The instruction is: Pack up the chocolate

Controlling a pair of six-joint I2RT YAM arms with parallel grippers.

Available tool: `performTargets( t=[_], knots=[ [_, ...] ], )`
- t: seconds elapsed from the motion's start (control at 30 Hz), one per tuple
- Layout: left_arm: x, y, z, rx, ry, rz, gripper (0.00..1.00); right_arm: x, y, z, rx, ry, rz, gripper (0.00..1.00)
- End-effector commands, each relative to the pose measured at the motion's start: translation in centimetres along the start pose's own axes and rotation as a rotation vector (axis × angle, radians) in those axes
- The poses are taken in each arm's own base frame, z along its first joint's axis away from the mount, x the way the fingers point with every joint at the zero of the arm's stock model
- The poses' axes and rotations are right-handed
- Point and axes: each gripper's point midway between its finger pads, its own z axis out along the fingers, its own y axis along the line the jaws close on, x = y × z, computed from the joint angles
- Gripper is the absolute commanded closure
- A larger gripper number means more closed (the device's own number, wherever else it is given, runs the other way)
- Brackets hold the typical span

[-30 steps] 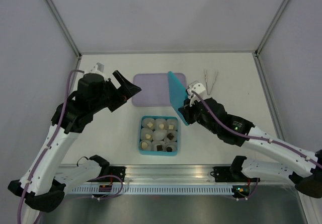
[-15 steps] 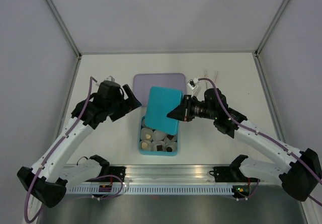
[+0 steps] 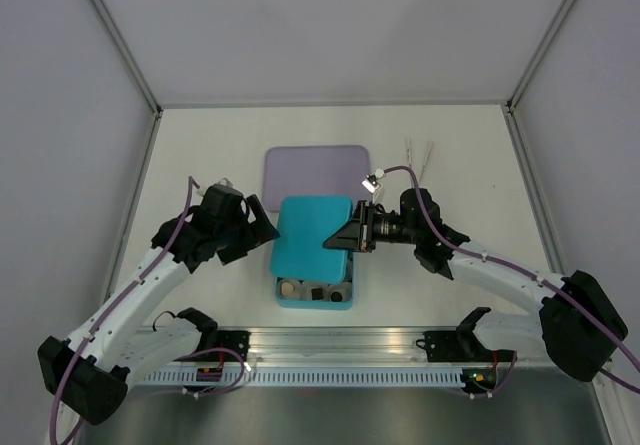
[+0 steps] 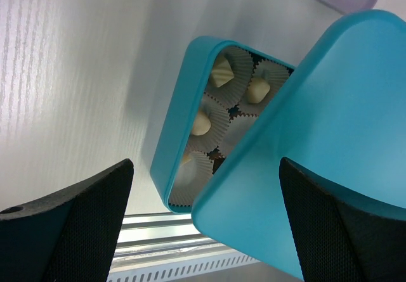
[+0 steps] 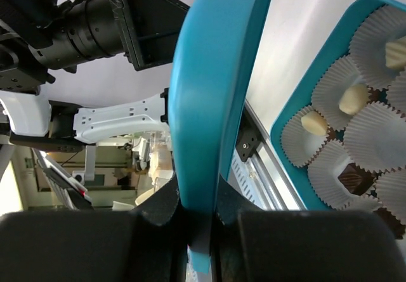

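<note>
A teal box (image 3: 315,302) sits near the table's front edge, filled with white paper cups that hold the chocolate (image 3: 290,288). Cream chocolate pieces (image 4: 201,123) and a dark one (image 5: 352,179) show in the wrist views. My right gripper (image 3: 345,237) is shut on the right edge of a teal lid (image 3: 312,235). The lid hangs tilted over the box and hides its back rows. In the right wrist view the lid (image 5: 212,92) stands edge-on between the jaws (image 5: 200,212). My left gripper (image 3: 265,230) is open beside the lid's left edge, holding nothing.
A flat lavender tray (image 3: 315,170) lies just behind the box. Two thin white tools (image 3: 418,155) rest at the back right. A metal rail (image 3: 340,345) runs along the near edge. Grey walls close in both sides and the back.
My right gripper swung the lid from upright near the tray down and forward over the box. My left arm moved down beside the lid's left edge.
</note>
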Motion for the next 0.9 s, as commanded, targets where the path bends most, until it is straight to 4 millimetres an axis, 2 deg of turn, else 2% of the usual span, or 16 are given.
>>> performTargets(
  t=[0.0, 0.4, 0.63, 0.7, 0.87],
  knots=[
    [0.2, -1.2, 0.6, 0.059, 0.02, -0.009, 0.01, -0.1, 1.2, 0.2, -0.092, 0.002, -0.001, 1.0],
    [1.9, -0.8, 2.9, 0.042, 0.1, 0.009, 0.0, 2.4, -2.6, 0.3, -0.055, 0.05, 0.076, 0.99],
    [2.3, -0.9, 3.4, 0.06, 0.111, 0.014, 0.0, 3.0, -3.7, -0.1, -0.074, 0.037, 0.108, 1.0],
    [2.5, -0.7, 3.6, 0.056, 0.121, 0.018, 0.0, 3.0, -3.2, -0.3, -0.112, 0.031, 0.119, 1.0],
    [2.4, -0.8, 3.8, 0.058, 0.123, 0.029, 0.01, 3.1, -4.2, -0.2, -0.109, 0.037, 0.146, 1.0]
  ],
)
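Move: The right hand pinches the lid by its right edge, with the open box it is meant for lying some 7 cm to this hand's left, 4 cm back and about 13 cm below. The empty purple tray lies about 17 cm ahead and 5 cm left, the tweezers roughly 20 cm ahead and 19 cm to the right, both some 15 cm lower. For the open left hand, the box's middle is about 12 cm right, 5 cm back and 7 cm down. Keeping its pinch on the lid's right edge, the right hand lowers the lid about 7 cm and draws it back some 2 cm to bring it over the box, rolling some 10 to 15 degrees about the line of its fingers so that the lid's far edge dips. Beside it the left hand, fingers still wide open, sinks about 4 cm and edges 2 cm right towards the box's left side, its fingertips tipping slightly back. ##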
